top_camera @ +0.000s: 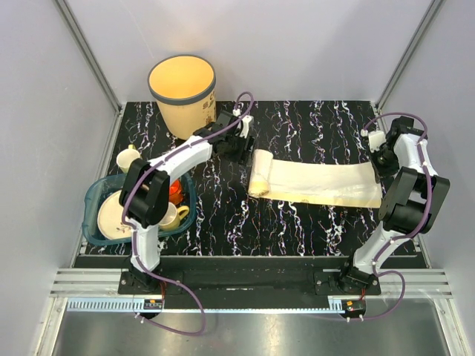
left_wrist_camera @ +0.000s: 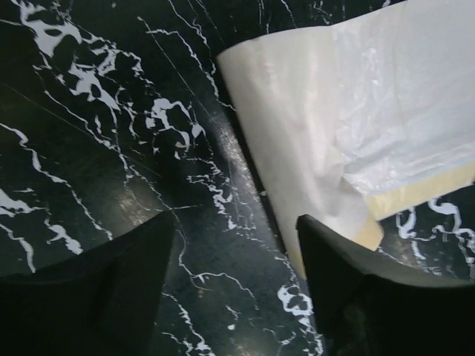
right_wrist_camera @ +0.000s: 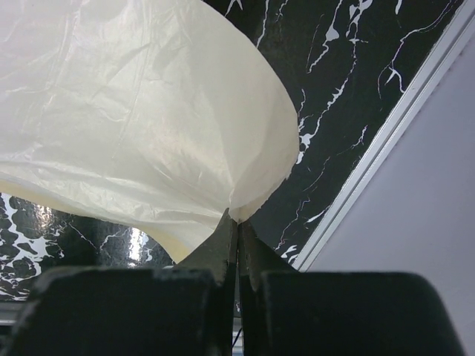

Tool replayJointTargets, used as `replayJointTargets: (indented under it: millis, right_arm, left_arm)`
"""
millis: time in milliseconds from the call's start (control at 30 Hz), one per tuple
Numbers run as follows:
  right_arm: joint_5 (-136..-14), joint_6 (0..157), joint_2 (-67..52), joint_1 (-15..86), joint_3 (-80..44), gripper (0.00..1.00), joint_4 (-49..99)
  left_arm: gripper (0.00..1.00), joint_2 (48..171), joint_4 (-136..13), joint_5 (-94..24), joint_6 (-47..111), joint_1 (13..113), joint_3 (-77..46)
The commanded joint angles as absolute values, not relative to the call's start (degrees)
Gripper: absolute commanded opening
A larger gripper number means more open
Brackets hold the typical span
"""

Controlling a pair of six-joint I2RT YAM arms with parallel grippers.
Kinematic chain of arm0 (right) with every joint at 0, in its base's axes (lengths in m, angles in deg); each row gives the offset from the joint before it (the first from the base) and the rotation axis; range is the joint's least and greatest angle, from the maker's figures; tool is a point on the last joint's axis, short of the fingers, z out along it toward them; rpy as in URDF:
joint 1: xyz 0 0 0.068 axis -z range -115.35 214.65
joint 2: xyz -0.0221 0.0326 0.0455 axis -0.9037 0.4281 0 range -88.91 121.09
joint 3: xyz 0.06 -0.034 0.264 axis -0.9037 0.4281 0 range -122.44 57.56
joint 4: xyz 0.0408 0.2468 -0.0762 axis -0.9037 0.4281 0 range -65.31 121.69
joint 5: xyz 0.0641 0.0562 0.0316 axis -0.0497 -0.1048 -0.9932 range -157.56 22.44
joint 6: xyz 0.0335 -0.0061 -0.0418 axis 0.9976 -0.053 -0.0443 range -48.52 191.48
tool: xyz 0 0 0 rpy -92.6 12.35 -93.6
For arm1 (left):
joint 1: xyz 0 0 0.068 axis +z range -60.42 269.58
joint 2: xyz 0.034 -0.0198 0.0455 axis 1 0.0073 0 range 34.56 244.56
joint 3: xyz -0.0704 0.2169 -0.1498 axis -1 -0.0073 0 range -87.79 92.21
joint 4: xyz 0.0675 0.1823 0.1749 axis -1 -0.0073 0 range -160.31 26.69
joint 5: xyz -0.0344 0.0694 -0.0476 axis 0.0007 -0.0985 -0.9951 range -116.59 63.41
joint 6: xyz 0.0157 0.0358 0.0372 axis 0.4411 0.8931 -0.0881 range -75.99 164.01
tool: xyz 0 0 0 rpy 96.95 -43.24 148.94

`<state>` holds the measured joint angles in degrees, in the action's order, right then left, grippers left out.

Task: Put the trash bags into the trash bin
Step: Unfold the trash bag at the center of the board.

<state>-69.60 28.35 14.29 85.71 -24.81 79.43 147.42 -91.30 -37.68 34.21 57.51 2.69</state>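
Observation:
The trash bags [top_camera: 319,183] lie as a pale yellowish strip across the black marble table, still rolled up at the left end [top_camera: 258,178]. My left gripper [top_camera: 242,154] hovers open just left of that rolled end. In the left wrist view its fingers [left_wrist_camera: 356,285] stand apart over bare table, the right one next to the roll [left_wrist_camera: 297,141]. My right gripper [top_camera: 381,169] is shut on the strip's right edge. The right wrist view shows the film [right_wrist_camera: 141,119] pinched at the closed tips [right_wrist_camera: 237,216]. The cream trash bin [top_camera: 182,93] stands upright at the back left, apart from both grippers.
A teal dish tray [top_camera: 95,194] at the front left holds a plate [top_camera: 113,215], a yellow mug [top_camera: 174,216] and a red item [top_camera: 176,191]. A cream cup [top_camera: 128,157] stands behind it. Grey walls and metal rails [top_camera: 96,74] bound the table.

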Motion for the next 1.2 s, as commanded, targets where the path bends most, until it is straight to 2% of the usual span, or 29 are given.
replayJointTargets:
  millis: [0,167,533,900,1167]
  right_arm:
    - [-69.9,27.7,13.1,85.9,-25.9,0.0,79.7]
    - [-70.6,27.8,12.8,85.9,-25.8,0.0,80.0]
    - [-71.4,28.3,12.6,85.9,-26.9,0.0,80.9]
    - [-70.8,28.2,13.1,86.1,-26.7,0.0,80.1]
    - [-69.6,27.1,14.3,88.4,-26.6,0.0,78.5]
  left_arm:
    - [0.81,143.8,-90.7,-29.8,36.8,53.8,4.8]
    - [0.99,149.1,-93.5,-16.4,39.5,45.2,13.5]
    - [0.99,163.6,-98.8,0.8,43.6,36.8,28.3]
    - [0.99,169.1,-96.7,9.2,47.1,35.0,25.9]
    - [0.99,163.4,-94.2,11.4,48.7,38.0,17.7]
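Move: The bag's still-rolled part stands about 5 cm to the left hand's right, roughly level with it in reach and some 7 cm below. The trash bin is about 20 cm ahead and 22 cm left of the left hand; the orange cup lies some 25 cm left and 6 cm back of it. From the right hand, which already holds the bag's outer end, the roll lies about 38 cm left, 3 cm ahead and slightly lower. The left hand opens its half-open fingers wide and swings right about 12 cm, rising 5 cm over the bag roll, then sinks about 11 cm from that height while easing back left by 4 or 5 cm, so the open fingers come down on either side of the roll. Its wrist turns by some 45 degrees meanwhile, the fingers swinging from pointing down and rightward to forward and down, while the right hand stays put and keeps its shut pinch on the bag's far end. ##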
